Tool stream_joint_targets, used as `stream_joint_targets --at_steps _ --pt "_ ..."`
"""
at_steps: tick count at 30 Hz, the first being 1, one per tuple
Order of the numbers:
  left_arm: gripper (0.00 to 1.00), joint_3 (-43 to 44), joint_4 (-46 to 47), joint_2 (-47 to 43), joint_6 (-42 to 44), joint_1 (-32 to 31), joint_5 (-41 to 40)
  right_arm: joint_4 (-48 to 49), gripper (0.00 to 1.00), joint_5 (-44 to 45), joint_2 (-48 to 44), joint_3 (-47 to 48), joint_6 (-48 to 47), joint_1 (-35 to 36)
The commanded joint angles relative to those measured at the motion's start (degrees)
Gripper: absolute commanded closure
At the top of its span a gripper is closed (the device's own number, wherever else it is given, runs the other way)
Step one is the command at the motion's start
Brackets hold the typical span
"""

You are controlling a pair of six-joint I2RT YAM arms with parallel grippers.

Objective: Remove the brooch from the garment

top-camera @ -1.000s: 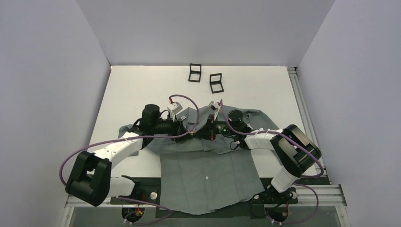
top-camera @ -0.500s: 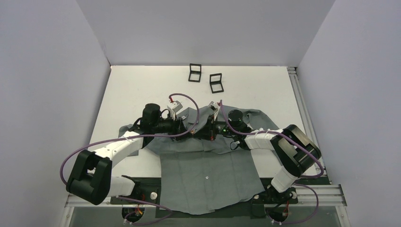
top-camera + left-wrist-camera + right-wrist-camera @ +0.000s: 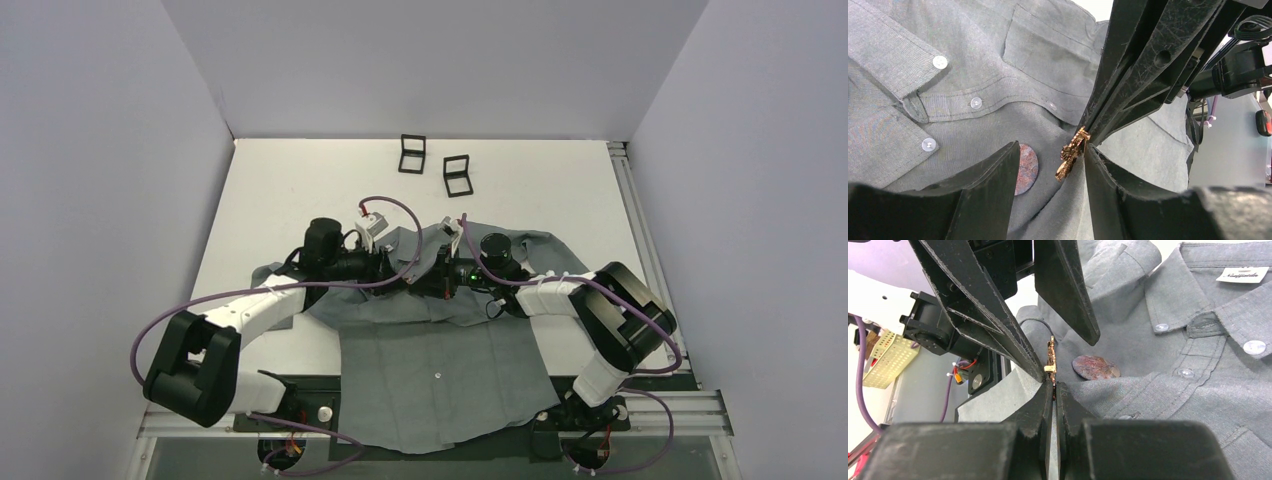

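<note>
The grey garment lies spread on the table, collar away from the arm bases. The brooch, a round reddish-brown disc, lies flat on the cloth below the collar. My right gripper is shut on a small ornate gold piece that stands on edge just beside the disc. My left gripper is open. Its jaws straddle the disc and the gold piece, and one of its fingers lies against the gold piece.
Two small square black frames stand at the back of the white table. White buttons run down the shirt's placket. Both arms meet over the shirt's chest, their cables looping above it.
The left gripper's jaws have narrowed a little around the disc and gold piece. Both wrists have barely moved. The right gripper stays shut.
</note>
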Motion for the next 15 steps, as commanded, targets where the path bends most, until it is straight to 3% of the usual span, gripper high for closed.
stream_joint_targets --at_steps 1,5,15 --pt "0.58 3.2 1.4 0.8 1.3 0.0 -4.6 2.9 1.00 -1.9 -0.6 0.2 -1.3 0.8" --pt "0.67 3.5 -0.3 0.7 2.5 0.1 -5.5 2.6 1.00 -1.9 -0.9 0.0 -1.5 0.7" --pt "0.72 3.4 -1.9 -0.8 3.3 1.2 -3.0 1.3 1.00 -1.7 -0.9 -0.2 -2.5 -0.3"
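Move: The copper brooch sticks out of the shut right fingertips, its middle about 2 cm to the left of that hand's point and level with it in depth and height. It already lies between the open left fingers, roughly 1 cm back and 1 cm right of the left hand point, nearer the back finger. From the left hand, the reddish disc on the garment lies some 2 cm ahead, straight across and 4 cm below; the collar lies about 8 cm ahead, 2 cm right and 5 cm lower. The brooch stays pinched in the shut right fingertips while the left gripper, holding its place, closes around it by somewhat less than half its gap, the back finger coming up against the clasp side. The right hand eases forward and down, about half a centimetre each way, turning only a couple of degrees clockwise. ##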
